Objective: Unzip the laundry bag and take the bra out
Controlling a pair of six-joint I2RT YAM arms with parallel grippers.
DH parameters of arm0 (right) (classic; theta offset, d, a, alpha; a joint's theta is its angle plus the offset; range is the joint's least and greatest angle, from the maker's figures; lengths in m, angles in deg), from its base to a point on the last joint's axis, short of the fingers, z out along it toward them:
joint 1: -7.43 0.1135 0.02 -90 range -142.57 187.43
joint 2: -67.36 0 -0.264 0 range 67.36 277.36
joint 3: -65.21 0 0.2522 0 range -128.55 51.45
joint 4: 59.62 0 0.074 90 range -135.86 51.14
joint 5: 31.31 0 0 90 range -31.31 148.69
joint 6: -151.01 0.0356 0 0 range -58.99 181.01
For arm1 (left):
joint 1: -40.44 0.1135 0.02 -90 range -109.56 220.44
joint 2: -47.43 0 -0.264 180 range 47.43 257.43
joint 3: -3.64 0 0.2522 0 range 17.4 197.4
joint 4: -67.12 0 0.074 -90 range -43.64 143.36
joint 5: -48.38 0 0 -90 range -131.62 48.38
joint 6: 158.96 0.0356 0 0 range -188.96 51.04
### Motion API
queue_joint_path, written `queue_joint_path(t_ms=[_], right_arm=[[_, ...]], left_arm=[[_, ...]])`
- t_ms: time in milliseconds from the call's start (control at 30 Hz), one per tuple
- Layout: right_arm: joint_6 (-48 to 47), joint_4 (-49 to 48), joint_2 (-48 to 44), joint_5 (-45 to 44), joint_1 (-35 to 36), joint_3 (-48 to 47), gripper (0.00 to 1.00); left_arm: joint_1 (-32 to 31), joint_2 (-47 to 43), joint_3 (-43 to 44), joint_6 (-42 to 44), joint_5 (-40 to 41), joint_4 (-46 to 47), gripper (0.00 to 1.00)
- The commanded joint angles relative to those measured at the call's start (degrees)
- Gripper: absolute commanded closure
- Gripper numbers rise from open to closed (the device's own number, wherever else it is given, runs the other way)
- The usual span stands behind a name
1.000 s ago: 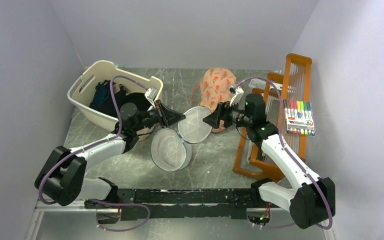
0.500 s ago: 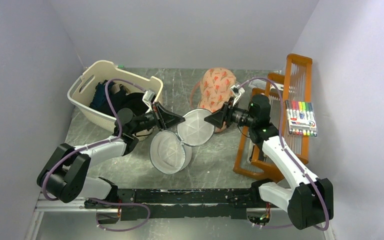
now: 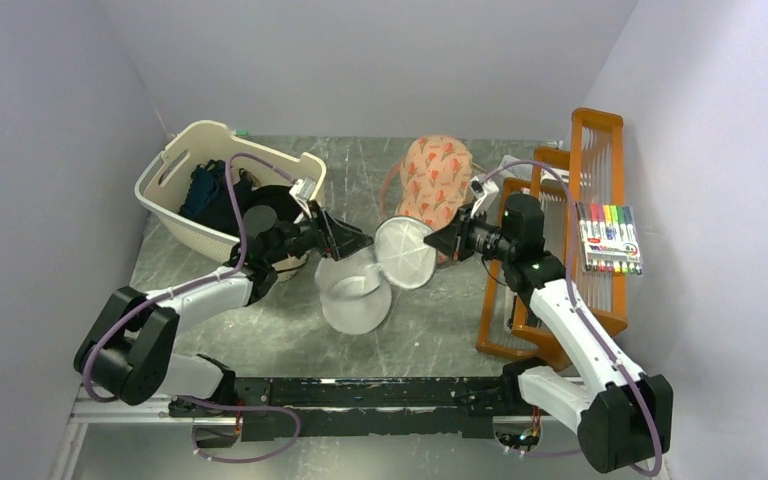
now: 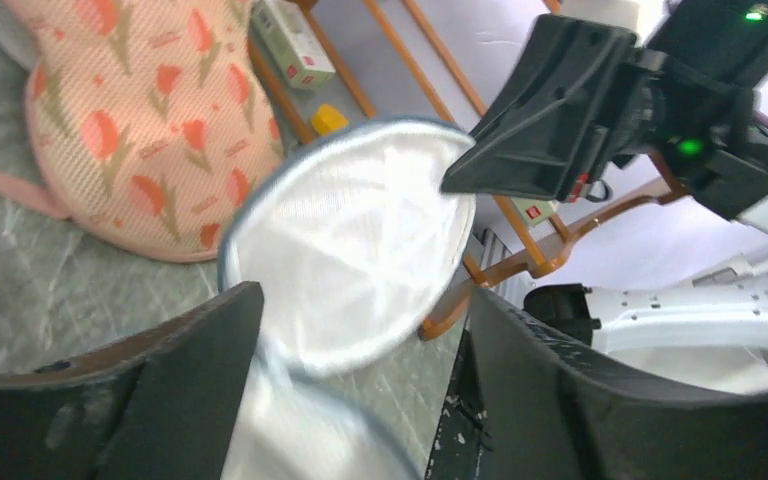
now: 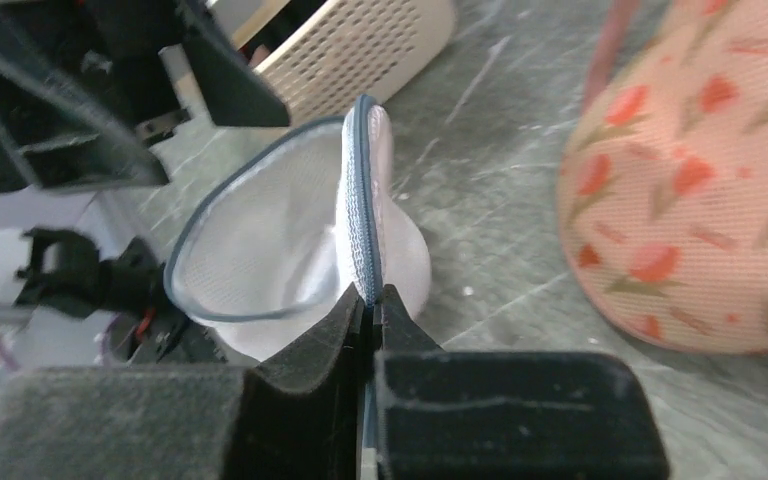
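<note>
The white mesh laundry bag lies open like a clam: its round lid stands on edge and its lower half sags on the table. My right gripper is shut on the greyish zip rim, with the gripper pinching it edge-on. My left gripper is open and empty just left of the lid, its jaws spread wide round the lid without touching it. The mesh looks empty. A black garment, perhaps the bra, lies in the basket, partly hidden by my left arm.
The cream slotted basket with dark blue clothing stands at the back left. The orange patterned fabric lies behind the bag. An orange wooden rack with a marker pack stands at the right.
My right gripper has drawn the zip rim to the right. The lid has moved away from my left gripper, and the lower half has shifted right and sagged flatter.
</note>
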State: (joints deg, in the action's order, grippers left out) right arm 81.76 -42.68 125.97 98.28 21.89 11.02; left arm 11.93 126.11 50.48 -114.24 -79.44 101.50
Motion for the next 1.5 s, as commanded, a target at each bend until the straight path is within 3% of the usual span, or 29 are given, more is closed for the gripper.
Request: queue_joint_path(t_ms=[0,333,567,967,1300,1467], right_arm=[[-4.6,14.0,-1.7,-14.7,0.1,-5.7,1.0],[-5.2,31.2,0.9,-32.7,5.2,-16.4,1.0],[-2.6,38.2,5.5,-49.5,19.6,-23.9,1.0],[5.9,50.5,18.8,-70.1,39.9,-35.9,1.0],[10.3,50.5,28.0,-71.6,47.2,-41.5,0.97],[11.1,42.6,28.5,-66.2,47.9,-39.4,0.94]], left_arm=[[0.2,-4.1,3.8,8.4,6.3,-14.6,0.07],[0.2,-13.1,7.1,15.9,13.5,-29.3,0.02],[0.2,-19.4,6.7,16.3,18.4,-33.1,0.02],[0.3,-36.0,5.7,18.3,37.5,-45.7,0.0],[0.3,-42.7,4.5,18.2,41.5,-51.5,0.0],[0.3,-45.1,4.2,18.1,42.1,-53.1,0.01]])
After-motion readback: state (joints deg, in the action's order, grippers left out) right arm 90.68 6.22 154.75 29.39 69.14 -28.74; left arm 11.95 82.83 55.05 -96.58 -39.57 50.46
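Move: The right hand holds the laundry bag by its lid rim; the open bag body hangs about 15 cm left, 10 cm back and 8 cm below. The tulip-print bag lies 11 cm ahead of this hand, 2 cm right and 18 cm lower. From the open left hand, the laundry bag's body is 10 cm back, 3 cm left and 9 cm down; the basket is 8 cm ahead, 28 cm left and 12 cm lower. Right hand keeps pinching lid rim, swings right, then 12 cm left, fingers tipping down; left hand withdraws leftward. ##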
